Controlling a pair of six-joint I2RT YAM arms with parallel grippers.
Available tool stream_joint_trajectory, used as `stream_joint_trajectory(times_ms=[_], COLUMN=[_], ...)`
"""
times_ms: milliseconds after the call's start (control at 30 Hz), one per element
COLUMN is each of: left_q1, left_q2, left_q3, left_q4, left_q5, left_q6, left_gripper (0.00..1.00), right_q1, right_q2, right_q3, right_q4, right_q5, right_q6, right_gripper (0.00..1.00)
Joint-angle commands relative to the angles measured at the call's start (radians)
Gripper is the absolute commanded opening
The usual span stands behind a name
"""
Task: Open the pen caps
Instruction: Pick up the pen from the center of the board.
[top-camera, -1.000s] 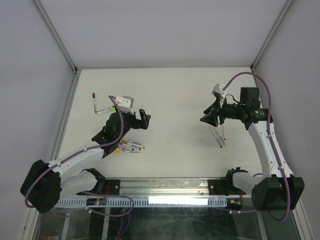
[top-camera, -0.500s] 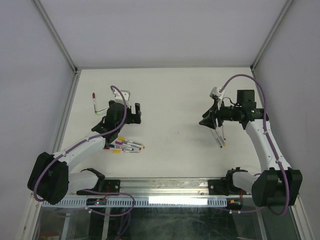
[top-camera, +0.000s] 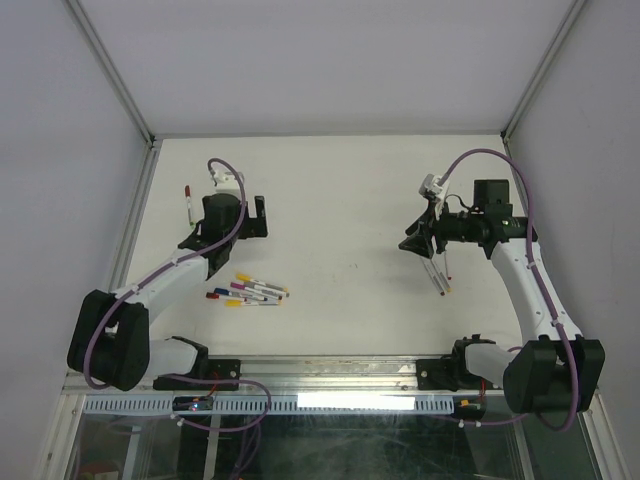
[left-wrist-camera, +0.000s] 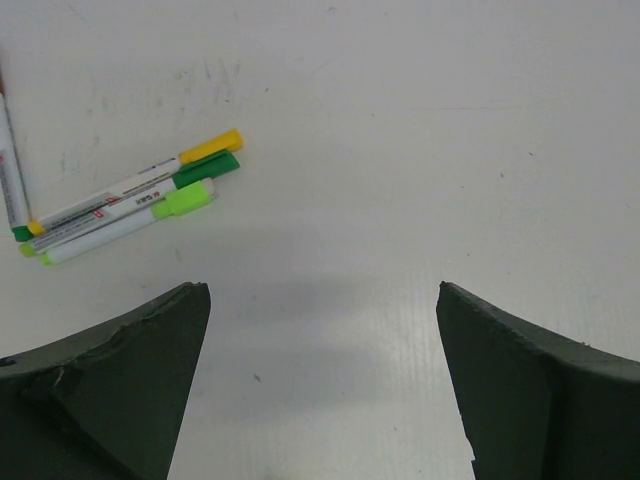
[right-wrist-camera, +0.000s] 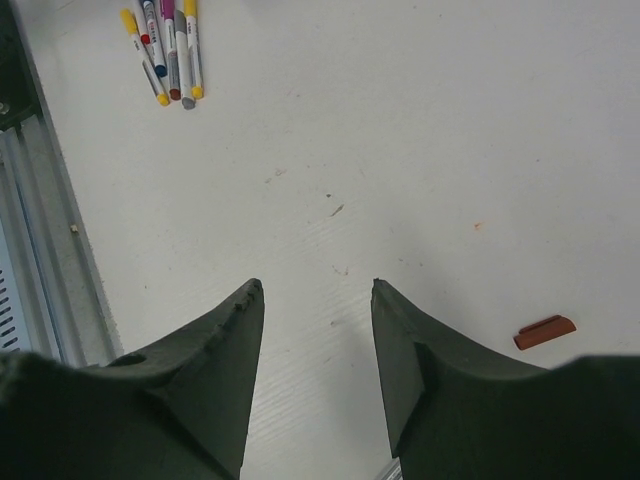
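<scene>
My left gripper (top-camera: 256, 218) (left-wrist-camera: 322, 290) hangs open over bare table at the far left, nothing between its fingers. In the left wrist view, three pens (left-wrist-camera: 130, 205) lie side by side ahead and to the left, with yellow, dark green and light green caps. A red-capped pen (top-camera: 188, 201) lies left of that arm. Several more pens (top-camera: 250, 292) (right-wrist-camera: 168, 50) sit in a loose bunch nearer the front. My right gripper (top-camera: 412, 243) (right-wrist-camera: 315, 285) is open and empty above the table. A loose maroon cap (right-wrist-camera: 545, 331) lies right of its fingers. Three pens (top-camera: 438, 274) lie beneath the right arm.
The white table (top-camera: 340, 190) is walled by pale panels on three sides. A metal rail (top-camera: 330, 372) runs along the near edge by the arm bases, also seen as the metal rail (right-wrist-camera: 45, 250) in the right wrist view.
My left arm has swung back and to the left, carrying its open gripper away from the front bunch of pens. The right arm has barely shifted.
</scene>
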Motion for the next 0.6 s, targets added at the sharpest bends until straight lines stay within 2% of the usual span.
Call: stream_joint_trajectory(times_ms=[0,233,467,567], left_q1=[0.082,0.245,0.399,0.448], left_q2=[0.043,0.183,0.306,0.387], left_q3=[0.081,0.161,0.245,0.343], left_q4=[0.01,0.009,0.044,-0.019], left_q5=[0.017,0.106,0.084,0.036], left_q6=[0.021,-0.037,-0.154,-0.157], left_gripper=[0.99,0.97,0.83,0.75], right_q1=[0.004,0.004,0.005,0.004], right_q2=[0.003,0.005,0.014,0.017], right_q3=[0.008,0.008,0.009,0.009], right_q4=[0.017,0.017,0.012,0.009], right_q5=[-0.001,-0.003,-0.01,-0.012], right_q6=[-0.018,-0.017,-0.017,-0.015], right_gripper=[0.5,0.5,0.5,0.5])
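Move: The brown-capped pen lies about 18 cm to the left hand's left and 10 cm ahead, some 9 cm below. Nearer on that path, the three pens side by side (yellow, green and light-green caps) have their middle about 11 cm left and 5 cm ahead; the near pens lie some 18 cm back and 3 cm right. From the right hand, the brown-capped pen is roughly 53 cm left, 20 cm ahead and 18 cm below. The left hand sweeps left and forward, some 12 cm left and 6 cm out, towards the brown-capped pen, coming in over the three pens side by side and sinking about 4 cm, mostly in the second half. On the way the gripper turns counter-clockwise about 20 degrees, more into line with the brown-capped pen, and dips slightly, while the wide-open fingers begin to narrow but stay well apart, still holding nothing. ##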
